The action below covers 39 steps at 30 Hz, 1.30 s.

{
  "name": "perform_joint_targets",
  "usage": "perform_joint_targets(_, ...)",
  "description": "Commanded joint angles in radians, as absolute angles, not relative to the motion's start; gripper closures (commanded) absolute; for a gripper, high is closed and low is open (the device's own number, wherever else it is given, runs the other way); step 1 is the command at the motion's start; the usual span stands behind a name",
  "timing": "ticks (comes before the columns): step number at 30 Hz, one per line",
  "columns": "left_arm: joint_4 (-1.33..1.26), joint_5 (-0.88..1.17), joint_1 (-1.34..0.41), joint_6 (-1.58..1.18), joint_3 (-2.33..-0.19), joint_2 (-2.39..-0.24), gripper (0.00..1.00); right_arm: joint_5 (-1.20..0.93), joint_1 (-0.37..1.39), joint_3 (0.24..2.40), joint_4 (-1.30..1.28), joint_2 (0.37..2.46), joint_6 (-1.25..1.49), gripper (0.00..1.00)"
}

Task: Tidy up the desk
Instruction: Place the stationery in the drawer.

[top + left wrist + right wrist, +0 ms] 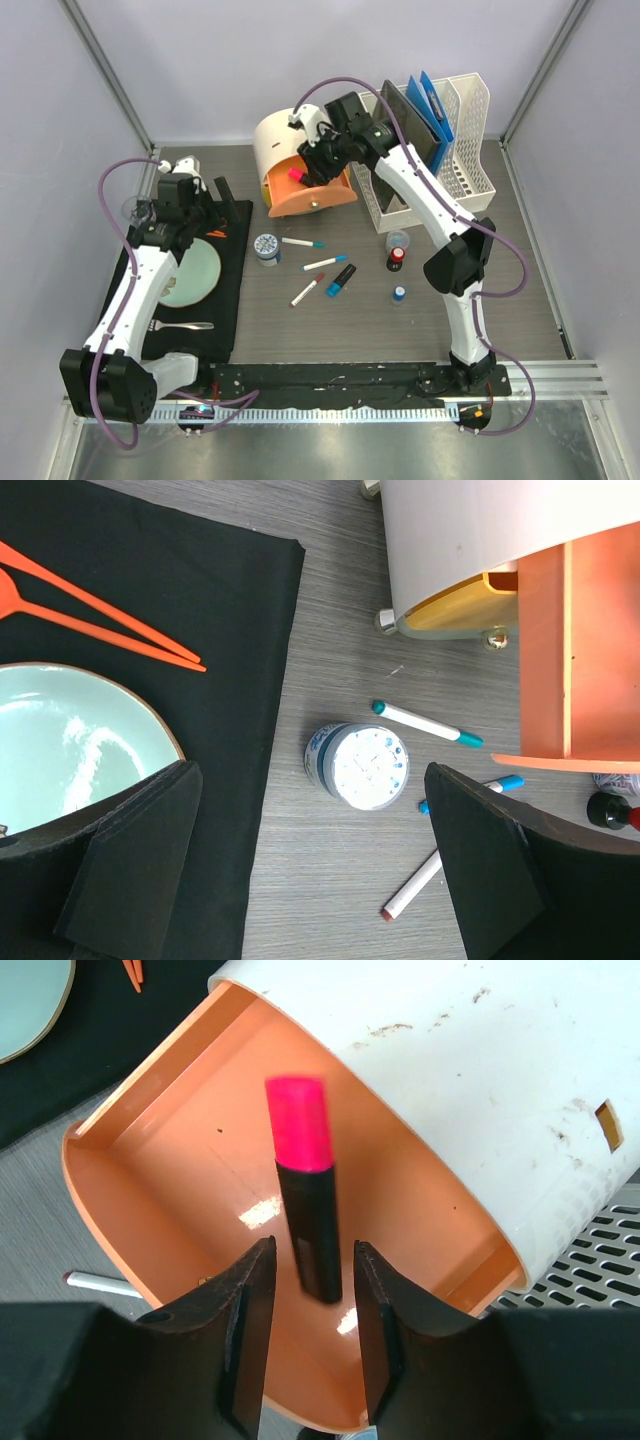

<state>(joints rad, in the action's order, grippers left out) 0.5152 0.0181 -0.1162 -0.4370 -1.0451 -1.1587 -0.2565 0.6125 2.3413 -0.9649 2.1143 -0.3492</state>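
Note:
The desk (pixel 380 320) is a dark wood-grain top. At its back a white drawer unit (pixel 280 140) has its orange drawer (pixel 170 1190) pulled out. My right gripper (pixel 308 1290) hovers over that drawer, open. A pink-capped black highlighter (pixel 305 1200) hangs blurred between the fingers with a gap on each side, over the drawer floor. In the top view the highlighter (pixel 296 175) shows at the drawer mouth by the right gripper (pixel 315 165). My left gripper (pixel 310 880) is wide open and holds nothing, above the edge of the black mat (pixel 150 580).
A small round jar (pixel 360 765), several markers (pixel 324 263) and a blue highlighter (pixel 340 280) lie mid-desk, with a red-capped bottle (pixel 396 259) and a blue-capped one (pixel 399 294). The mat holds a pale green plate (pixel 190 272), a fork (pixel 180 326) and orange utensils (pixel 100 620). A white file rack (pixel 450 150) stands at the back right.

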Motion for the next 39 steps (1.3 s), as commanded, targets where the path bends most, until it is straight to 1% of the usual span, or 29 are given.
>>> perform_joint_targets(1, 0.486, 0.008, -0.117, -0.428, -1.052, -1.137, 0.0, -0.244, 0.615, 2.372, -0.931, 2.077, -0.348, 0.56)
perform_joint_targets(5, 0.492, 0.006, -0.117, -0.425, -1.051, -1.123, 0.0, -0.236, 0.617, 2.375, -0.931, 2.077, -0.333, 0.5)
perform_joint_targets(6, 0.492, 0.006, -0.117, -0.423, -1.054, -1.121, 0.0, -0.23, 0.617, 2.378, -0.93, 2.074, -0.33, 0.45)
perform_joint_targets(7, 0.495, 0.008, -0.117, -0.423, -1.055, -1.118, 0.0, -0.229, 0.615, 2.378, -0.927, 2.072, -0.327, 0.43)
perform_joint_targets(10, 0.497, 0.008, -0.115, -0.426, -1.061, -1.112, 0.0, -0.216, 0.617, 2.391, -0.904, 2.037, -0.308, 0.41)
perform_joint_targets(13, 0.502, 0.006, -0.117, -0.431, -1.065, -1.106, 0.0, -0.192, 0.618, 2.384, -0.849, 1.967, -0.287, 0.39)
perform_joint_targets(16, 0.506, 0.008, -0.117, -0.434, -1.066, -1.091, 0.0, -0.132, 0.618, 2.291, -0.701, 1.849, -0.221, 0.36)
perform_joint_targets(18, 0.511, 0.006, -0.117, -0.434, -1.068, -1.078, 0.0, -0.088, 0.618, 2.194, -0.605, 1.755, -0.152, 0.35)
perform_joint_targets(22, 0.514, 0.008, -0.115, -0.437, -1.063, -1.06, 0.0, 0.015, 0.618, 2.05, -0.523, 1.625, -0.072, 0.32)
perform_joint_targets(23, 0.515, 0.008, -0.117, -0.437, -1.065, -1.058, 0.0, 0.079, 0.618, 2.005, -0.525, 1.608, -0.042, 0.28)
perform_joint_targets(24, 0.518, 0.008, -0.117, -0.439, -1.065, -1.058, 0.0, 0.1, 0.618, 1.979, -0.531, 1.582, -0.01, 0.27)
perform_joint_targets(25, 0.517, 0.008, -0.115, -0.439, -1.065, -1.055, 0.0, 0.122, 0.62, 1.948, -0.532, 1.539, 0.08, 0.22)
perform_joint_targets(26, 0.517, 0.008, -0.117, -0.44, -1.065, -1.055, 0.0, 0.141, 0.62, 1.874, -0.534, 1.508, 0.118, 0.14)
perform_joint_targets(27, 0.518, 0.008, -0.117, -0.442, -1.066, -1.054, 0.0, 0.159, 0.621, 1.824, -0.535, 1.481, 0.152, 0.11)
perform_joint_targets(28, 0.522, 0.006, -0.117, -0.443, -1.068, -1.052, 0.0, 0.187, 0.63, 1.718, -0.534, 1.417, 0.235, 0.1)
perform_joint_targets(30, 0.52, 0.008, -0.117, -0.442, -1.068, -1.054, 0.0, 0.221, 0.635, 1.605, -0.52, 1.359, 0.325, 0.1)
perform_joint_targets(31, 0.52, 0.008, -0.117, -0.443, -1.069, -1.054, 0.0, 0.216, 0.637, 1.495, -0.509, 1.33, 0.384, 0.1)
perform_joint_targets(33, 0.523, 0.006, -0.115, -0.443, -1.069, -1.054, 0.0, 0.233, 0.646, 1.404, -0.508, 1.27, 0.473, 0.04)
perform_joint_targets(34, 0.523, -0.021, -0.117, -0.44, -1.068, -1.052, 0.0, 0.236, 0.646, 1.344, -0.523, 1.26, 0.582, 0.02)
perform_joint_targets(37, 0.523, -0.025, -0.115, -0.442, -1.068, -1.055, 0.0, 0.177, 0.673, 1.226, -0.523, 1.226, 0.637, 0.0)
perform_joint_targets(39, 0.523, -0.025, -0.115, -0.445, -1.068, -1.058, 0.0, 0.231, 0.724, 1.168, -0.535, 1.226, 0.685, 0.0)
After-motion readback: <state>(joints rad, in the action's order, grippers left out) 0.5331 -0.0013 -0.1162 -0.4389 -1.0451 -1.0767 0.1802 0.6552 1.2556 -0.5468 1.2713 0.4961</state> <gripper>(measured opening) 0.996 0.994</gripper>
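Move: Under the right hand lies the open orange drawer, its middle about 7 cm below and 2 cm to the left, with the pink-capped highlighter between fingertips and drawer floor. The blue-capped highlighter lies on the table some 19 cm back, 5 cm right and 21 cm down; the red-capped ink bottle is about 14 cm back and 18 cm right at table height. From the left hand the drawer is roughly 21 cm right, 7 cm ahead and slightly lower. Spreading its part-open fingers to leave the pink-capped highlighter in the drawer, the right hand stays put briefly, then arcs quickly up nearly 20 cm, swinging back and right, and sinks again to its starting height, about 11 cm back and 11 cm right, towards the blue-capped highlighter. It turns some 45 degrees clockwise and the fingers go fully open on the way. The empty left hand rises slightly. ##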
